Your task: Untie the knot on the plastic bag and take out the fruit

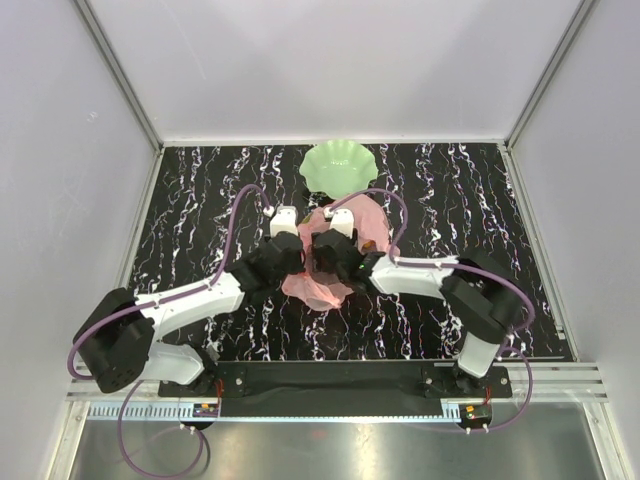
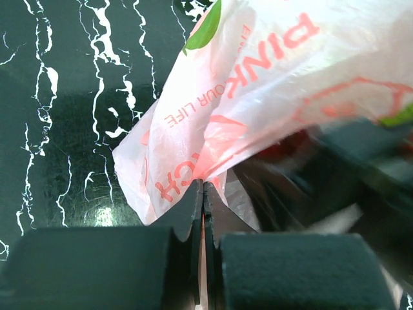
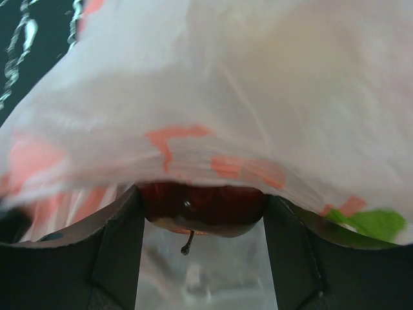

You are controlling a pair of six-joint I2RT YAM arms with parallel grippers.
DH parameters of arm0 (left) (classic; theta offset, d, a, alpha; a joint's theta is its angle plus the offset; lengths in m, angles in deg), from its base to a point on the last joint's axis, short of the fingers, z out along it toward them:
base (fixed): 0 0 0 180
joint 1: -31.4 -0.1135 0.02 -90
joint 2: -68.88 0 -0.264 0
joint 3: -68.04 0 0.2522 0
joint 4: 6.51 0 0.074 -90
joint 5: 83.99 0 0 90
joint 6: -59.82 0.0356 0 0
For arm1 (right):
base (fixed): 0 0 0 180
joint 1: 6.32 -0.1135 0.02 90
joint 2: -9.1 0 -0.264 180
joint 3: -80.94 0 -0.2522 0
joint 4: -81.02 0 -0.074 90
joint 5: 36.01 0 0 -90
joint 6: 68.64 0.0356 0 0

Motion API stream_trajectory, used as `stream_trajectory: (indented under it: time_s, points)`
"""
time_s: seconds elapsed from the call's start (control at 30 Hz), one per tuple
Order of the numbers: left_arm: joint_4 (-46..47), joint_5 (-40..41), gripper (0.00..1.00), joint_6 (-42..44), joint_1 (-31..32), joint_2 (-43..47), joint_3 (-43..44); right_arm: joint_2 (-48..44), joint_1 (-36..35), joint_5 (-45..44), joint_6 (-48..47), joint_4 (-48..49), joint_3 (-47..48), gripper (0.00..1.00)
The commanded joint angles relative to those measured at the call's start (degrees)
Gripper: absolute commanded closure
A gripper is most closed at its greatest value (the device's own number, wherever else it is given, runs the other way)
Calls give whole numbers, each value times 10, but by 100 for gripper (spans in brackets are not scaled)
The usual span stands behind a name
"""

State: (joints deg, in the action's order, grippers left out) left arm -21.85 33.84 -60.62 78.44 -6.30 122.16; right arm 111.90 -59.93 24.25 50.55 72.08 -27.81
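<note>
The pink plastic bag (image 1: 322,288) lies in the middle of the table between both wrists. My left gripper (image 2: 204,187) is shut on a pinched fold of the bag (image 2: 258,84) at its near edge and holds the film up. My right gripper (image 3: 202,197) reaches in under the lifted plastic (image 3: 258,97). A dark red apple-like fruit (image 3: 213,210) with a short stem sits between its two fingers (image 3: 119,245), which press against both its sides. Another fruit, orange-yellow, shows in part at the bag's right side. In the top view the two grippers (image 1: 300,255) (image 1: 328,255) are close together over the bag.
A green scalloped dish (image 1: 338,165) stands just behind the bag at the table's far edge. The black marbled tabletop (image 1: 200,200) extends to both sides, bounded by white walls. Purple cables loop over both arms near the bag.
</note>
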Motion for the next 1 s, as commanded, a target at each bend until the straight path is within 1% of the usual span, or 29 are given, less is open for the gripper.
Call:
stream_trajectory:
  time_s: [0.0,0.07,0.2,0.23,0.33,0.53,0.57,0.63,0.7,0.77,0.8,0.87,0.9,0.93,0.97]
  points:
    - [29,5,100,0,-7,-5,12,-84,0,49,-13,-14,-29,95]
    - [29,6,100,0,-8,-9,18,-123,0,84,-19,-28,-40,97]
    - [22,7,100,3,-11,-26,31,-180,0,168,-34,-83,-50,97]
    - [23,8,100,4,-11,-28,35,-206,0,194,-38,-95,-50,97]
    - [25,13,100,6,-13,-35,35,-245,0,258,-52,-148,-40,97]
    - [33,13,100,-2,-20,-30,22,-373,0,337,-77,-263,-11,98]
    - [33,8,100,-5,-20,-30,19,-385,0,339,-80,-294,-3,98]
    - [37,1,100,-13,-20,-30,10,-427,0,347,-84,-313,24,99]
    - [39,-7,100,-21,-20,-29,1,-452,0,347,-86,-310,44,99]
    - [40,-19,100,-27,-20,-24,-13,-471,1,318,-88,-303,59,100]
    - [40,-25,100,-33,-20,-23,-19,-466,1,282,-94,-307,84,100]
    - [42,-45,100,-44,-18,-8,-43,-422,2,237,-103,-342,122,100]
    - [47,-48,100,-51,-10,12,-51,-402,3,213,-104,-352,165,100]
    - [44,-45,100,-55,-3,23,-69,-361,7,184,-103,-358,183,100]
    - [39,-38,100,-59,2,34,-75,-343,19,181,-102,-358,200,100]
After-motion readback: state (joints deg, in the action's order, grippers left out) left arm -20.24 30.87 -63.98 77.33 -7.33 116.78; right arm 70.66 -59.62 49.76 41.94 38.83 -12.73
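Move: The right fingers are already around the apple inside the plastic bag. The green bowl it should go to lies about 26 cm ahead of the right hand, 4 cm to its right and some 2 cm lower. The bag rim pinched by the left fingers is roughly 6 cm to the right hand's left, 3 cm back and 5 cm above. From the left hand the bowl is about 28 cm ahead, 10 cm right and 6 cm lower. Keeping the apple gripped between its two fingers, the right hand draws it up and back out of the bag, rising about 28 cm in all; it comes back some 14 cm and slightly right, then eases forward a little at the end, turning about 30 degrees counter-clockwise with its left side lifting. The left fingers keep the bag rim pinched and sink about 4 cm, mostly late. ##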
